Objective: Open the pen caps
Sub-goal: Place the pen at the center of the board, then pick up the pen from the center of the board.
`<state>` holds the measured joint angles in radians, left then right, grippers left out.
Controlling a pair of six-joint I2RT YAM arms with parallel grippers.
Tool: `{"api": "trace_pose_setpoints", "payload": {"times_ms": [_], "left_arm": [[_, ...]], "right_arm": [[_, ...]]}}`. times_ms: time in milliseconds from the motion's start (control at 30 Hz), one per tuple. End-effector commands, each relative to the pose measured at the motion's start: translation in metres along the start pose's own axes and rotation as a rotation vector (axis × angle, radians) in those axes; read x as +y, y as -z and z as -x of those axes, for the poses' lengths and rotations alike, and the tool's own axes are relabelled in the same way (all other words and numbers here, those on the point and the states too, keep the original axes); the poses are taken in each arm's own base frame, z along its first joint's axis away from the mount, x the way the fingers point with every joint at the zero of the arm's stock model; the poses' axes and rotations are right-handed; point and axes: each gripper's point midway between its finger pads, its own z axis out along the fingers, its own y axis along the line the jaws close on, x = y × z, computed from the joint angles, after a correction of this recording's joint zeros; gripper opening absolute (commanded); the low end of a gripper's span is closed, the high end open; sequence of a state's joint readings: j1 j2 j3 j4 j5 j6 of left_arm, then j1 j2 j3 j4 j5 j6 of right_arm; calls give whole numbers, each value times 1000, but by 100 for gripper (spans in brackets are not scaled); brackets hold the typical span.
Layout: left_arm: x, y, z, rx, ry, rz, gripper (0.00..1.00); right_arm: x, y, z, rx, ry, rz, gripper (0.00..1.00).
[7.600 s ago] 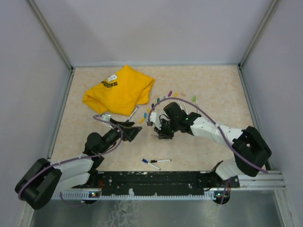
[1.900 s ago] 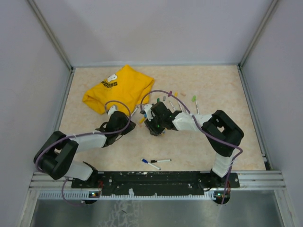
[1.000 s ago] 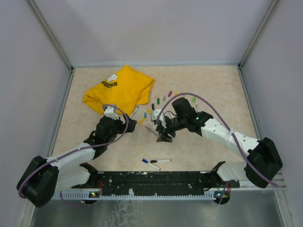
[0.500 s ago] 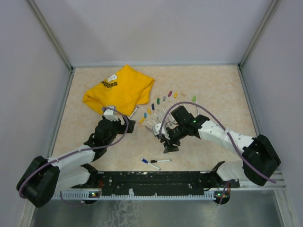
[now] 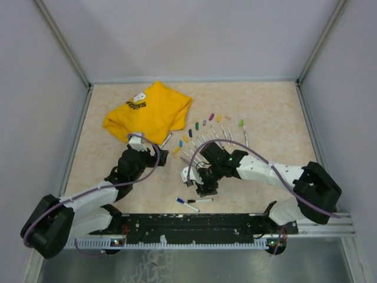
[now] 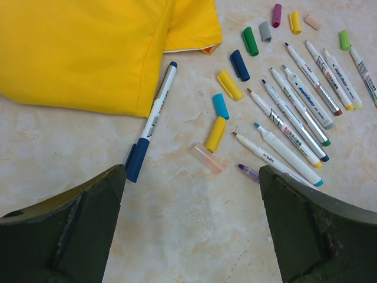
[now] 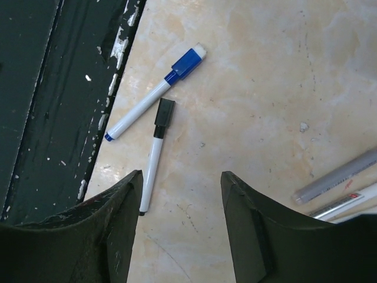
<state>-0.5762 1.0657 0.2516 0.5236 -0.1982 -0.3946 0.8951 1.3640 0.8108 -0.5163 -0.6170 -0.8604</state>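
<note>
Several loose pen caps [image 6: 239, 65] in yellow, blue, green, grey and purple lie in a curved row beside uncapped pens [image 6: 294, 112]; from above the caps [image 5: 197, 125] sit right of the shirt. A pen with a dark blue cap [image 6: 150, 125] lies against the shirt. My left gripper [image 6: 191, 177] [image 5: 156, 153] hovers open just short of it, holding nothing. Close to the front rail, my right gripper [image 7: 181, 177] [image 5: 203, 190] hangs open above two capped pens. One pen [image 7: 141, 109] wears a blue cap [image 7: 187, 62]. The other pen [image 7: 150, 171] wears a black cap [image 7: 164, 111].
A crumpled yellow T-shirt [image 5: 147, 112] lies at the back left. The black base rail [image 5: 194, 223] runs along the near edge, right beside the two capped pens. Grey pen barrels [image 7: 336, 183] show at the right of the right wrist view.
My right gripper has moved from the pen row toward the near edge, to above the two capped pens. The left gripper has stayed open and moved down and sideways.
</note>
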Motion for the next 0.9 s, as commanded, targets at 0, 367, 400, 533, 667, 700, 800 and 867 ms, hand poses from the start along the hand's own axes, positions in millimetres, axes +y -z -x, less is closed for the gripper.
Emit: {"api": "trace_pose_setpoints", "payload": {"times_ms": [0, 367, 400, 533, 667, 700, 800, 867], "left_arm": [[-1, 0, 7, -32, 0, -8, 99], [5, 4, 8, -56, 24, 17, 99], [5, 4, 8, -59, 26, 17, 99], [6, 5, 8, -63, 30, 21, 99], [6, 5, 8, -65, 30, 20, 99], [6, 5, 9, -65, 31, 21, 99], [6, 5, 8, -65, 30, 21, 99], [7, 5, 8, -65, 30, 22, 99]], "right_arm": [[-1, -11, -1, 19, 11, -3, 55], [18, -43, -13, 132, 44, 45, 51], [18, -44, -15, 142, 40, 39, 51], [16, -49, -19, 168, 47, 15, 48], [17, -54, -22, 200, 58, 11, 43], [17, -54, -22, 205, 58, 10, 41], [12, -54, -22, 223, 44, -13, 33], [9, -54, -23, 231, 36, -28, 26]]}}
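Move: The right hand's target is the capped black pen, lying crosswise with its cap to the left: its middle is about 3 cm back, 1 cm to the left and 7 cm below the half-open fingers. The capped blue pen lies slanted, some 5 cm to the left of the black pen and 2 cm nearer the base; the purple pen lies roughly 14 cm ahead of the hand and 5 cm left. From the left hand, the black pen is some 20 cm back, 15 cm right and 9 cm lower. The right hand sinks about 6 cm onto the black pen, drawing back towards the base by some 3 cm over the first half and then going nearly straight down, while the wrist tips roughly 10 to 15 degrees so that the fingers point more steeply at the table. The fingers close from about half open to about a third, coming down on both sides of the white barrel just behind the black cap; whether they touch the barrel yet can't be seen. ##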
